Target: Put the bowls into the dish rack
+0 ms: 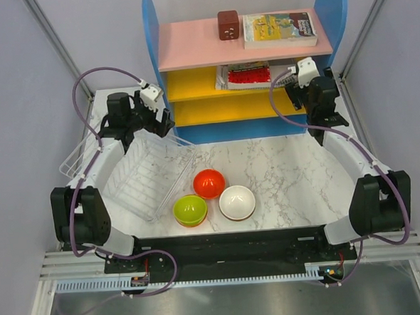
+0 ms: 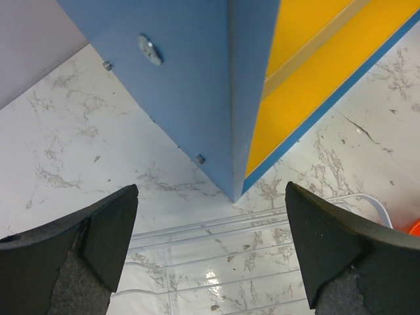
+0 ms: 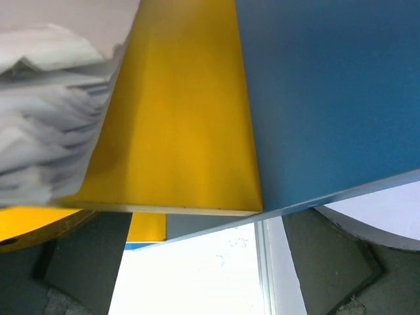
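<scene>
Three groups of bowls sit on the marble near the front in the top view: a red bowl (image 1: 209, 183), a lime green bowl (image 1: 190, 209) nested on an orange one, and a white bowl (image 1: 237, 202). The dish rack (image 1: 143, 177), white wire over a clear tray, lies to their left. My left gripper (image 1: 162, 125) hangs open above the rack's far end, beside the shelf unit's corner. In the left wrist view the left gripper (image 2: 210, 252) holds nothing, with rack wires (image 2: 230, 266) below it. My right gripper (image 1: 296, 99) is open and empty at the shelf's right end, the same open gripper (image 3: 203, 275) in its wrist view.
A blue shelf unit (image 1: 247, 69) with pink and yellow shelves stands at the back, carrying books (image 1: 278, 29) and a brown cube (image 1: 228, 25). Its blue side panel (image 3: 328, 98) and yellow shelf (image 3: 177, 131) sit close to the right gripper. Its corner (image 2: 197, 85) is near the left gripper.
</scene>
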Robot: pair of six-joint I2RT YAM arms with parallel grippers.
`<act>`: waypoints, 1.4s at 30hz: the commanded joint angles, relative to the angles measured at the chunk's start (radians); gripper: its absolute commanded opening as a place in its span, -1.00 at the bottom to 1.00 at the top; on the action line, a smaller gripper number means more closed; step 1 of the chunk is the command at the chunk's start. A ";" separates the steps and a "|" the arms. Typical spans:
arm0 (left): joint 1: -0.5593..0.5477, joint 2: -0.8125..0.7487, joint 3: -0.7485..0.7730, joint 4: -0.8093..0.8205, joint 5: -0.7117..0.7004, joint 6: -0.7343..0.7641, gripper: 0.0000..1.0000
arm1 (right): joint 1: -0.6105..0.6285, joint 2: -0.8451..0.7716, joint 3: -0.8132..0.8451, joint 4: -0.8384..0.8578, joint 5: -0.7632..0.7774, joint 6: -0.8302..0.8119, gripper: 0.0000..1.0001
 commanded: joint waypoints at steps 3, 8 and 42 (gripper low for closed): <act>-0.025 -0.061 -0.021 0.050 -0.032 0.041 0.99 | 0.045 -0.132 -0.078 -0.090 -0.410 0.044 0.96; -0.027 -0.121 -0.063 0.051 -0.044 0.018 0.99 | 0.045 -0.361 -0.151 -0.172 -0.398 0.078 0.96; -0.045 0.034 0.014 0.113 -0.191 0.079 0.99 | -0.492 0.003 0.002 -0.127 -0.794 0.204 0.96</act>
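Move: The shelf's right side panel has its front edge right at the open right fingers, about 1 cm ahead of the hand point and 2 cm to its right, at the same height. The newspapers on the upper yellow shelf lie some 15 cm to this hand's left and 5 cm ahead, about level with it; the big book on top is about 9 cm left, 8 cm ahead and 12 cm above. From the left hand, that same panel edge is roughly 42 cm right and 4 cm ahead. The shelf's right panel is left by the open right hand, which comes free of its front, backing off about 11 cm while swinging left and up. Then it sweeps some 15 cm right across the front, sinking, and eases forward outside the panel, its left side rolling up roughly 25 degrees. The open left hand drifts back and up, then forward and down, by the left panel. ##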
